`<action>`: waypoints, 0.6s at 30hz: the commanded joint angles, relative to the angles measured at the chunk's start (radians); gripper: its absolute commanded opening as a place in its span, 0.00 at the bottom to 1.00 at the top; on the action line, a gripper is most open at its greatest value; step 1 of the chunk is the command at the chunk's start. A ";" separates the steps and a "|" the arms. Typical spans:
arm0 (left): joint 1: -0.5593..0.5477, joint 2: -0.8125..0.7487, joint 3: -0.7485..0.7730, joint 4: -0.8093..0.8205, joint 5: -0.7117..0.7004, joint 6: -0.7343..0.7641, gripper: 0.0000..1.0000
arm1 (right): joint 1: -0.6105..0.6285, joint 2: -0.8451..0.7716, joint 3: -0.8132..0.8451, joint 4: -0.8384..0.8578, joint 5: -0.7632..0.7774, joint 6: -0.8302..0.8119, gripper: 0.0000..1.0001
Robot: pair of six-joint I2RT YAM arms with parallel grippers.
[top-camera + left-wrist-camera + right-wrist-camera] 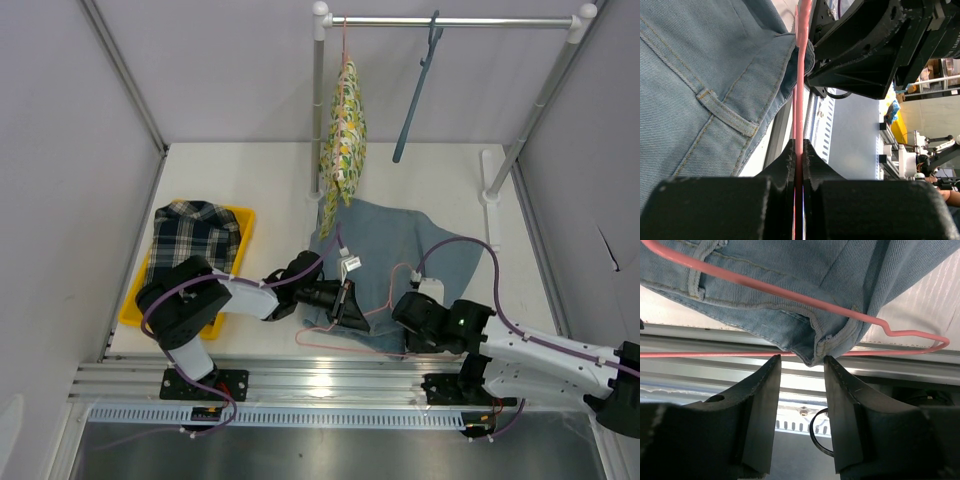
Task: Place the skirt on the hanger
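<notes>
The lemon-print skirt (343, 130) hangs bunched from the rack rail on a pink wire hanger whose hook (345, 40) is over the bar. A second pink hanger (385, 300) lies on the blue denim garment (400, 240) on the table. My left gripper (350, 305) is shut on that hanger's wire (801, 75), which runs straight up from between the jaws. My right gripper (801, 362) is open at the denim's near edge. A hemmed denim corner (815, 352) dips between its fingertips, and the pink hanger (790, 297) crosses above.
A yellow tray (245, 215) at the left holds a dark plaid shirt (195, 235). A blue-grey hanger (415, 95) hangs on the white rack rail (460, 20). The rack's post (318, 100) stands beside the skirt. The aluminium front rail (320, 378) lies just below both grippers.
</notes>
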 commanded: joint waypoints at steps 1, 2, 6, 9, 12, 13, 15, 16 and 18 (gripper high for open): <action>0.009 0.005 -0.005 0.066 0.021 0.009 0.00 | 0.011 0.023 0.001 0.015 0.047 0.039 0.42; 0.009 0.003 -0.007 0.067 0.021 0.009 0.00 | 0.011 0.031 0.001 0.015 0.047 0.037 0.39; 0.009 0.000 -0.021 0.074 0.021 0.010 0.00 | 0.011 0.029 0.007 0.011 0.058 0.040 0.19; 0.009 -0.005 -0.025 0.074 0.023 0.018 0.00 | 0.009 0.017 0.033 -0.008 0.082 0.043 0.12; 0.009 -0.002 -0.032 0.072 0.018 0.028 0.00 | 0.008 0.002 0.091 -0.028 0.116 0.046 0.10; 0.009 0.000 -0.030 0.067 0.014 0.030 0.00 | 0.000 -0.007 0.108 -0.036 0.125 0.040 0.10; 0.009 0.001 -0.030 0.070 0.012 0.039 0.00 | -0.017 -0.009 0.158 -0.050 0.139 0.011 0.09; 0.009 0.001 -0.031 0.075 0.009 0.039 0.00 | -0.043 -0.010 0.172 -0.054 0.141 0.000 0.09; 0.009 0.009 -0.024 0.084 0.009 0.042 0.00 | -0.066 -0.012 0.200 -0.064 0.142 -0.035 0.07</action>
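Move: The right hand's open fingers already straddle the near right corner of the denim skirt's waistband, about 1 cm below the hand point and straight under it. That corner laps over the pink hanger's bottom bar, whose right end is some 12 cm to the right of this hand, level fore and aft; the hanger's neck is about 11 cm ahead and 5 cm left. From the left hand, which holds the hanger, the corner is roughly 11 cm right, 5 cm back and 3 cm lower. With only a slight further dip, the right hand closes its half-open fingers and pinches the denim waistband corner at the hanger's bottom bar, beside the table's near edge. It then draws the corner up about 4 cm and forward some 2 to 3 cm, fingers tilting outward slightly, while the left hand keeps its grip on the pink hanger and hardly shifts. ##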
